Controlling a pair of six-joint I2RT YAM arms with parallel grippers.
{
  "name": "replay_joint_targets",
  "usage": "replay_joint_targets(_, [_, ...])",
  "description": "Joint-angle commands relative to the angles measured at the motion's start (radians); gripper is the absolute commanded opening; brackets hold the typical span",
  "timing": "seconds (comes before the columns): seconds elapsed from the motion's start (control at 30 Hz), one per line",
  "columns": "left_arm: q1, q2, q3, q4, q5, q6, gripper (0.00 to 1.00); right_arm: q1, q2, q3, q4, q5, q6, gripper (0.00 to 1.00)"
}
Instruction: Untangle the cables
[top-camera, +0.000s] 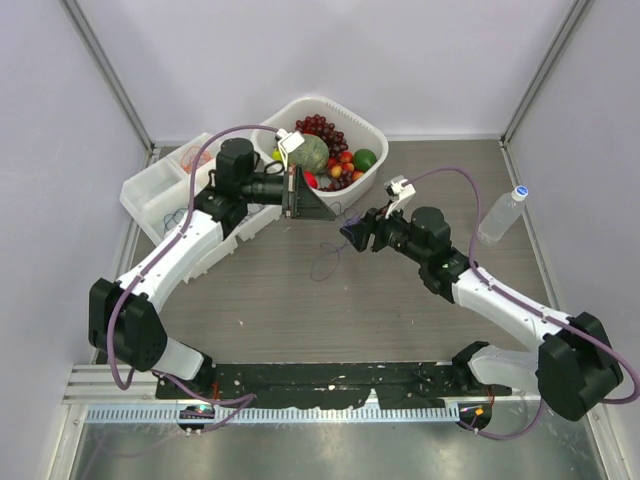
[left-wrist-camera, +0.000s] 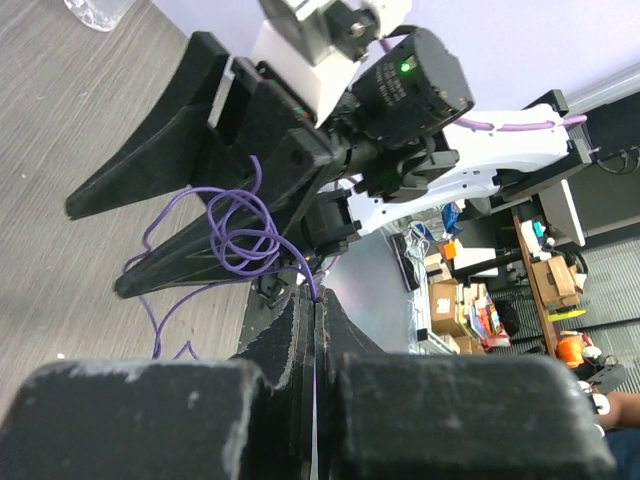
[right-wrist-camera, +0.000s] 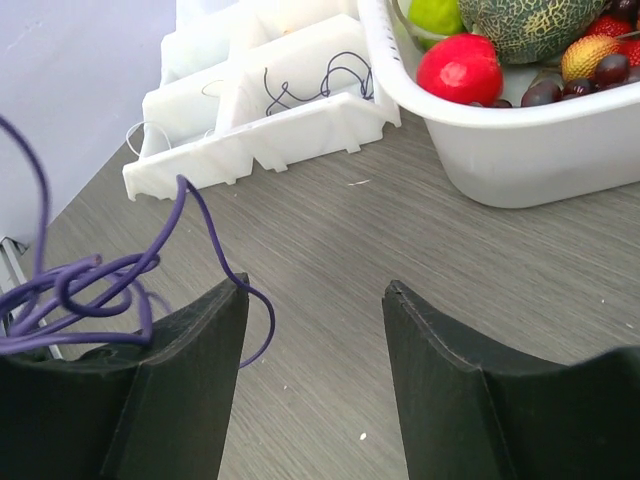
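A tangled purple cable (left-wrist-camera: 245, 235) hangs above the table between the two grippers; its loose end trails down to the wood (top-camera: 325, 262). My left gripper (left-wrist-camera: 315, 300) is shut on one strand of it, the jaws pressed together. The left gripper sits beside the fruit basket (top-camera: 298, 195). My right gripper (right-wrist-camera: 312, 290) is open, facing the left one (top-camera: 350, 233). The purple tangle (right-wrist-camera: 90, 290) drapes over its left finger (right-wrist-camera: 190, 370), and one loop curls into the gap. Nothing is pinched between its fingers. A dark cable (right-wrist-camera: 320, 85) lies in a tray compartment.
A white compartment tray (top-camera: 165, 195) stands at the back left, with thin wires in its sections. A white basket (top-camera: 372, 128) of fruit sits at the back centre, close to the left gripper. A water bottle (top-camera: 503, 213) stands at the right.
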Motion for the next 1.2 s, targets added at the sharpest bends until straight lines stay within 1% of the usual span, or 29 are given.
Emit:
replay_joint_targets(0.0, [-0.004, -0.009, -0.010, 0.146, 0.042, -0.079, 0.00, 0.002, 0.047, -0.014, 0.192, -0.001, 0.034, 0.61])
replay_joint_targets(0.03, [-0.004, -0.011, -0.015, 0.159, 0.042, -0.090, 0.00, 0.005, 0.056, -0.034, 0.256, 0.002, 0.050, 0.61])
replay_joint_targets(0.1, [-0.004, -0.014, -0.021, 0.169, 0.042, -0.098, 0.00, 0.005, 0.067, -0.034, 0.292, 0.021, 0.070, 0.60])
replay_joint_targets(0.17, [-0.005, -0.019, -0.027, 0.176, 0.042, -0.102, 0.00, 0.005, 0.074, -0.025, 0.303, 0.026, 0.087, 0.56])
replay_joint_targets(0.2, [-0.004, -0.020, -0.030, 0.181, 0.042, -0.107, 0.00, 0.007, 0.074, -0.025, 0.320, 0.032, 0.093, 0.51])
replay_joint_targets(0.23, [-0.004, -0.022, -0.033, 0.187, 0.041, -0.110, 0.00, 0.007, 0.079, -0.023, 0.327, 0.049, 0.113, 0.43])
replay_joint_targets(0.27, [-0.002, -0.023, -0.038, 0.192, 0.038, -0.115, 0.00, 0.007, 0.079, -0.023, 0.332, 0.063, 0.138, 0.40])
replay_joint_targets(0.3, [-0.002, -0.023, -0.039, 0.192, 0.035, -0.115, 0.00, 0.007, 0.081, -0.009, 0.324, 0.105, 0.153, 0.29])
replay_joint_targets(0.33, [-0.004, -0.023, -0.041, 0.189, 0.030, -0.112, 0.00, 0.007, 0.088, 0.018, 0.265, 0.133, 0.199, 0.19])
replay_joint_targets(0.37, [-0.004, -0.023, -0.041, 0.180, 0.025, -0.106, 0.00, 0.007, 0.088, 0.038, 0.230, 0.188, 0.216, 0.05])
replay_joint_targets(0.4, [-0.004, -0.026, -0.038, 0.160, 0.013, -0.087, 0.00, 0.007, 0.091, 0.069, 0.149, 0.221, 0.254, 0.01])
replay_joint_targets(0.43, [-0.002, -0.031, -0.030, 0.108, -0.013, -0.054, 0.00, 0.007, 0.091, 0.086, 0.107, 0.307, 0.268, 0.01])
replay_joint_targets(0.47, [-0.001, -0.038, -0.021, 0.038, -0.040, 0.000, 0.00, 0.005, 0.079, 0.101, 0.037, 0.334, 0.268, 0.00])
replay_joint_targets(0.5, [0.001, -0.051, -0.010, -0.035, -0.088, 0.060, 0.00, 0.005, 0.067, 0.103, 0.003, 0.416, 0.265, 0.01])
replay_joint_targets(0.53, [0.002, -0.060, 0.005, -0.123, -0.135, 0.121, 0.00, 0.005, 0.033, 0.101, -0.065, 0.552, 0.279, 0.01])
replay_joint_targets(0.57, [0.004, -0.071, 0.025, -0.218, -0.248, 0.199, 0.00, 0.005, 0.016, 0.103, -0.173, 0.627, 0.290, 0.01])
replay_joint_targets(0.6, [0.002, -0.083, 0.045, -0.320, -0.351, 0.262, 0.00, 0.004, -0.022, 0.106, -0.221, 0.785, 0.294, 0.01])
replay_joint_targets(0.63, [0.002, -0.095, 0.057, -0.397, -0.461, 0.316, 0.00, -0.002, -0.043, 0.104, -0.304, 0.867, 0.298, 0.01])
replay_joint_targets(0.67, [0.001, -0.109, 0.062, -0.452, -0.601, 0.353, 0.00, -0.023, -0.083, 0.104, -0.382, 0.976, 0.320, 0.01])
replay_joint_targets(0.7, [0.004, -0.121, 0.062, -0.507, -0.731, 0.373, 0.00, -0.039, -0.102, 0.112, -0.488, 1.020, 0.343, 0.00])
replay_joint_targets(0.73, [0.006, -0.136, 0.062, -0.541, -0.822, 0.394, 0.00, -0.085, -0.131, 0.127, -0.534, 1.055, 0.383, 0.01])
replay_joint_targets(0.77, [0.004, -0.147, 0.064, -0.567, -0.914, 0.405, 0.00, -0.106, -0.151, 0.133, -0.632, 1.060, 0.402, 0.01])
replay_joint_targets(0.8, [0.006, -0.153, 0.070, -0.596, -0.982, 0.410, 0.00, -0.149, -0.157, 0.155, -0.678, 1.074, 0.441, 0.01])
replay_joint_targets(0.83, [0.006, -0.160, 0.070, -0.616, -1.045, 0.414, 0.00, -0.166, -0.165, 0.164, -0.771, 1.086, 0.475, 0.01])
replay_joint_targets(0.93, [0.006, -0.172, 0.064, -0.666, -1.208, 0.408, 0.00, -0.215, -0.174, 0.193, -0.896, 1.147, 0.508, 0.01])
replay_joint_targets(1.0, [0.006, -0.184, 0.056, -0.687, -1.271, 0.407, 0.00, -0.228, -0.189, 0.193, -0.918, 1.161, 0.486, 0.01])
replay_joint_targets(1.07, [0.006, -0.190, 0.053, -0.699, -1.303, 0.413, 0.00, -0.229, -0.206, 0.190, -0.918, 1.164, 0.459, 0.01])
replay_joint_targets(1.13, [0.006, -0.193, 0.050, -0.696, -1.303, 0.419, 0.00, -0.229, -0.217, 0.187, -0.917, 1.152, 0.425, 0.01])
replay_joint_targets(1.17, [0.006, -0.192, 0.047, -0.693, -1.276, 0.424, 0.00, -0.229, -0.220, 0.178, -0.903, 1.120, 0.396, 0.01])
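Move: The purple cable's loops hang about 4 cm left, 1 cm ahead and 2 cm above the open right hand. The left hand already holds the cable; the loops lie level with it, some 5 cm right and 6 cm below. From the right hand, the fruit basket stands roughly 22 cm ahead and 8 cm left, the water bottle 11 cm ahead and 37 cm right, both lower. Right fingers pinch the purple cable, pull about 27 cm right; the left, still gripping, draws 15 cm left. ##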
